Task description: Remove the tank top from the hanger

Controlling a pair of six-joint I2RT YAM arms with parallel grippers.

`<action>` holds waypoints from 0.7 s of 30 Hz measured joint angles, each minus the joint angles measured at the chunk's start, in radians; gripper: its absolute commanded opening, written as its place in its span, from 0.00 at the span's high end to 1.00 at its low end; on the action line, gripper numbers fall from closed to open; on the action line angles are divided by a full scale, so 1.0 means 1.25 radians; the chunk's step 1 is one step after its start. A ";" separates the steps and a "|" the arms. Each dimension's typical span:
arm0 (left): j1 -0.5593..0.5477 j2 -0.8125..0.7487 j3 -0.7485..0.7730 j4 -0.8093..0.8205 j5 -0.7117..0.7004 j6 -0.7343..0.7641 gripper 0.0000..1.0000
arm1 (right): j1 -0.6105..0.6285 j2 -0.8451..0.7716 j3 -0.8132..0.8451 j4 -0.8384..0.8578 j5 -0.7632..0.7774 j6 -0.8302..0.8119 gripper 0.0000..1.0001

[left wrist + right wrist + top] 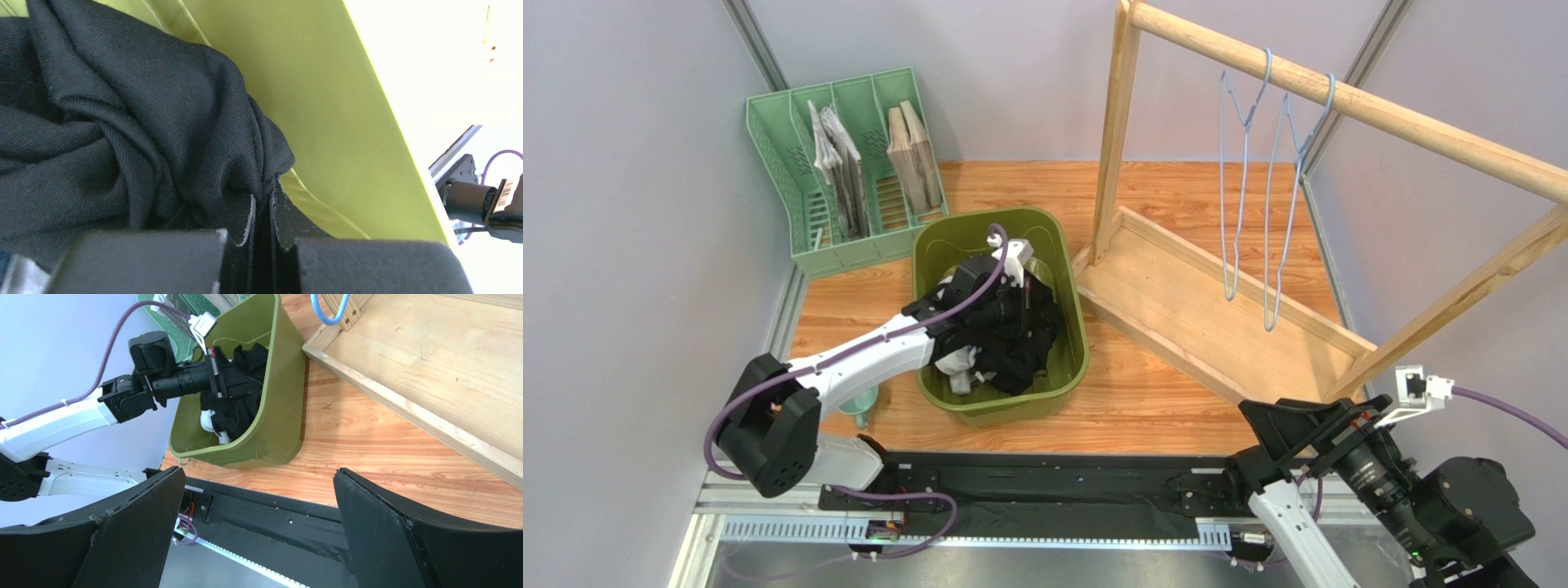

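Note:
The black tank top [135,141] lies bunched inside the green bin [1075,321], off the hanger. My left gripper [264,199] reaches down into the bin and is shut, with a fold of the black fabric pinched between its fingertips close to the bin's wall [331,122]. From above, the left gripper [1024,284] sits over the heap of tank top [1008,341]. Two pale blue wire hangers [1238,184] hang bare on the wooden rail [1382,108]. My right gripper [258,490] stands wide open and holds nothing, low over the black rail at the table's near edge.
A wooden rack with a slanted base board [1210,306] fills the right half of the table. A mint-green file organizer [848,172] with papers stands at the back left. Some white cloth [955,363] shows in the bin. Grey walls close in on both sides.

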 measured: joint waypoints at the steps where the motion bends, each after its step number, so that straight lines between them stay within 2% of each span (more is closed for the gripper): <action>1: 0.000 -0.007 -0.012 0.016 -0.004 -0.001 0.85 | 0.000 -0.001 -0.009 0.005 -0.001 0.000 0.02; 2: 0.000 -0.013 -0.022 0.023 -0.007 -0.001 0.77 | 0.000 -0.001 -0.020 0.008 -0.002 0.001 0.02; 3: 0.000 -0.022 -0.039 0.031 -0.013 -0.004 0.65 | 0.000 -0.001 -0.031 0.011 -0.004 0.001 0.02; 4: 0.000 -0.028 -0.049 0.032 -0.014 -0.002 0.40 | 0.000 -0.001 -0.042 0.015 -0.007 0.002 0.02; 5: 0.000 -0.035 -0.059 0.033 -0.018 -0.002 0.30 | 0.000 -0.001 -0.050 0.017 -0.008 0.002 0.02; 6: 0.000 -0.042 -0.067 0.032 -0.022 0.001 0.26 | 0.000 -0.001 -0.060 0.020 -0.010 0.003 0.02; 7: 0.000 -0.049 -0.071 0.030 -0.025 -0.001 0.17 | 0.000 -0.002 -0.066 0.022 -0.011 0.003 0.02; 14: 0.000 -0.176 -0.080 -0.006 -0.053 0.004 0.13 | 0.000 -0.008 -0.110 0.041 -0.022 0.006 0.02; 21: 0.000 -0.404 -0.081 -0.076 -0.060 0.028 0.09 | 0.000 -0.074 -0.227 0.056 -0.037 0.025 0.04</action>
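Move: The left gripper is shut on the black tank top inside the basket; the bulk of the cloth lies about 2 cm ahead of these fingers, 3 cm to their left and a little below. The basket's middle is roughly 4 cm ahead and 6 cm left, and the white tank top some 12 cm left and 2 cm back. From the open right hand, the black tank top lies about 22 cm ahead, 29 cm left and 24 cm down. Open the left gripper wide to let go of the black tank top, easing a little left and down as it opens, then draw the empty fingers up about 10 cm and some 5 cm left, also back, away from the cloth, tipping them upward about 15 degrees. Meanwhile lower the still-open right hand about 6 cm, with slight forward travel and a slight downward tip. ##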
